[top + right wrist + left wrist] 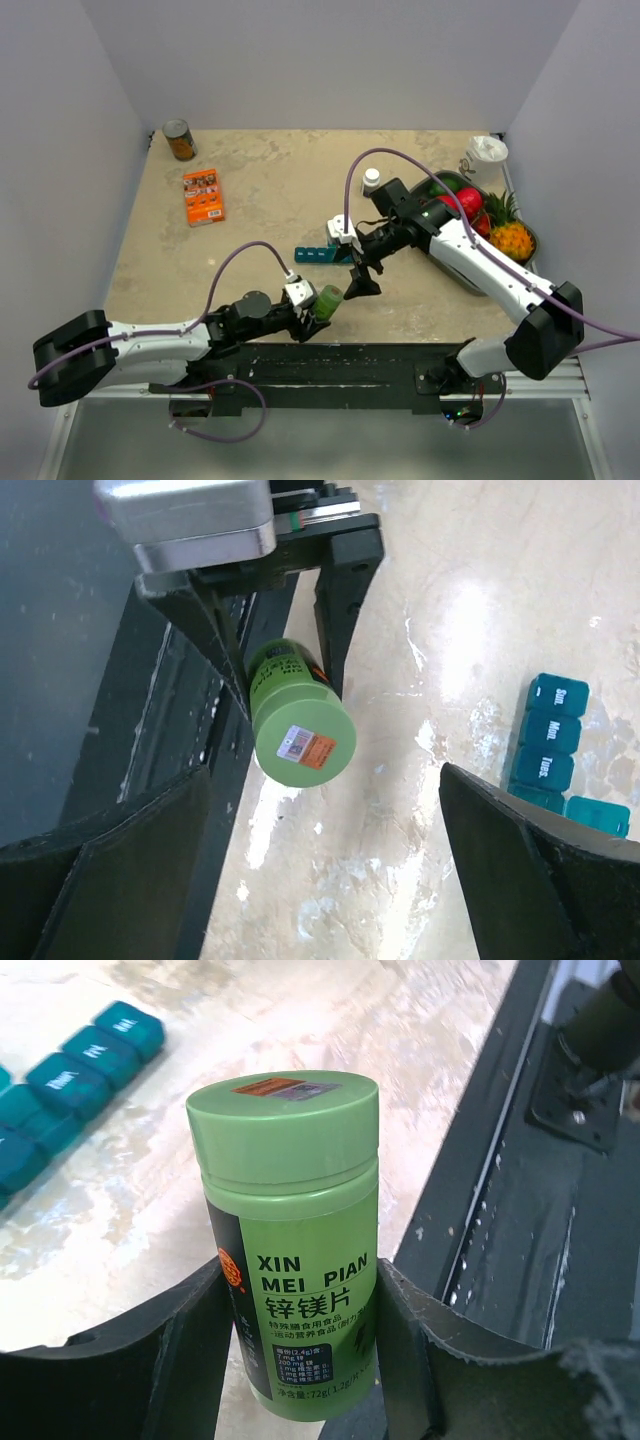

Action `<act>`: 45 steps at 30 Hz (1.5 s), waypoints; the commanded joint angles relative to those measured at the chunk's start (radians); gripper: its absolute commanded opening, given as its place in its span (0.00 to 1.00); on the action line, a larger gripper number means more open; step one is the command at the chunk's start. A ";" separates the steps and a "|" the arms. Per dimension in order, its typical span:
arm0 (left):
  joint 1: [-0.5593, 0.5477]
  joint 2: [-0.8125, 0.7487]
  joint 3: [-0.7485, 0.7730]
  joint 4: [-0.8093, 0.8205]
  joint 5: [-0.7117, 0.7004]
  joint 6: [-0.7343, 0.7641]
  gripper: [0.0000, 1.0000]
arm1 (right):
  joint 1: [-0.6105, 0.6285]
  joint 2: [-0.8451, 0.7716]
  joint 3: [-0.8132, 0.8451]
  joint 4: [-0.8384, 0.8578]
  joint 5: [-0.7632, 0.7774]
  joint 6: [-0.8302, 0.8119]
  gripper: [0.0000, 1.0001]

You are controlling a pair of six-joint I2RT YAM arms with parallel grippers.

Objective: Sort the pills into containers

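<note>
My left gripper (pixel 318 310) is shut on a green pill bottle (pixel 328 298) with a green cap, holding it by the body near the table's front edge. In the left wrist view the bottle (pixel 290 1250) stands between the two black fingers (pixel 190 1350). My right gripper (pixel 362 281) stands open just right of the cap, touching nothing. Its wrist view shows the capped bottle (pixel 300 725) in the left gripper's fingers (pixel 340 610). The teal containers (pixel 322 254) lie as a strip behind both grippers, also seen as containers (pixel 70 1080) and containers (pixel 555 750). No pills are in view.
An orange box (pixel 203 195) and a tin can (pixel 180 140) sit at the back left. A small white-capped bottle (pixel 371 180), a white cup (pixel 487 155) and a grey fruit tray (pixel 534 243) are at the back right. A black rail (pixel 330 365) runs along the near edge.
</note>
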State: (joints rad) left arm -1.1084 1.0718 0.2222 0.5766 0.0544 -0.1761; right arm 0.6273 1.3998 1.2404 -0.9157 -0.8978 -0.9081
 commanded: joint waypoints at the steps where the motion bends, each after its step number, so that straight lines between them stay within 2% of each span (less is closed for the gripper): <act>1: -0.004 -0.068 0.006 0.071 -0.119 -0.071 0.00 | -0.003 -0.009 -0.001 0.156 0.010 0.260 0.99; 2: -0.004 -0.078 0.006 0.069 -0.132 -0.079 0.00 | -0.003 -0.007 -0.015 0.255 0.016 0.413 0.99; 4: -0.004 -0.096 0.005 0.071 -0.169 -0.082 0.00 | -0.003 -0.002 -0.053 0.337 0.046 0.596 0.99; 7: -0.005 -0.105 0.006 0.071 -0.206 -0.079 0.00 | -0.003 0.007 -0.082 0.452 0.103 0.777 0.99; 10: -0.005 -0.104 0.016 0.059 -0.222 -0.077 0.00 | -0.001 0.014 -0.088 0.471 0.115 0.840 0.98; 24: -0.005 -0.092 0.045 0.051 -0.251 -0.083 0.00 | 0.064 0.060 -0.113 0.491 0.200 0.879 0.91; 27: -0.005 -0.093 0.043 0.048 -0.254 -0.083 0.00 | 0.072 0.065 -0.110 0.483 0.188 0.868 0.80; 30: -0.005 -0.099 0.040 0.045 -0.258 -0.083 0.00 | 0.074 0.071 -0.099 0.469 0.166 0.850 0.63; 31: -0.005 -0.102 0.039 0.045 -0.258 -0.083 0.00 | 0.075 0.076 -0.098 0.460 0.157 0.835 0.52; 33: -0.005 -0.110 0.034 0.043 -0.251 -0.073 0.00 | 0.075 0.080 -0.085 0.448 0.128 0.796 0.39; 34: -0.005 -0.113 0.031 0.045 -0.243 -0.065 0.00 | 0.074 0.084 -0.079 0.427 0.091 0.776 0.26; 35: -0.005 -0.124 0.019 0.048 -0.217 -0.057 0.00 | 0.074 0.088 -0.065 0.414 0.068 0.753 0.22; 37: -0.005 -0.136 0.002 0.071 -0.171 -0.027 0.00 | 0.075 0.099 -0.042 0.330 -0.022 0.607 0.14; 39: -0.004 -0.159 -0.026 0.091 -0.113 0.001 0.00 | 0.075 0.106 -0.004 0.256 -0.068 0.428 0.10; 42: -0.004 -0.190 -0.060 0.109 -0.048 0.026 0.00 | 0.083 0.125 0.054 0.060 -0.165 0.202 0.06; 43: -0.004 -0.194 -0.066 0.112 -0.019 0.033 0.00 | 0.087 0.131 0.068 -0.047 -0.180 0.035 0.06; 45: -0.004 -0.197 -0.072 0.115 0.033 0.041 0.00 | 0.097 0.143 0.099 -0.138 -0.185 -0.142 0.06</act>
State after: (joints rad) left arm -1.1084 0.8974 0.1658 0.5758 -0.0525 -0.1982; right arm 0.7025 1.5352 1.2579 -0.7635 -0.9329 -0.5877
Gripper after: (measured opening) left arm 0.570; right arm 0.525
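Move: The cap of the green bottle, which the left gripper already holds, sits about 4 cm to the left of the open right gripper, 1 cm back and 4 cm lower. From the left gripper the cap is some 2 cm ahead, 2 cm right and 4 cm up. The pill organizer lies about 13 cm ahead of the right gripper, 6 cm left and 15 cm down; the fruit tray roughly 20 cm ahead, 24 cm right and 13 cm down. Swing the open right gripper forward and left about 5 cm, cocking the wrist some 35 degrees (clockwise, tipping), then go left and down and pinch the cap; now turn back counter-clockwise some 25 degrees, drawing back 3 cm. Meanwhile bring the held bottle forward, up and left about 4 cm, keep it gripped, then let the left hand ease back 2 cm during the twist. ##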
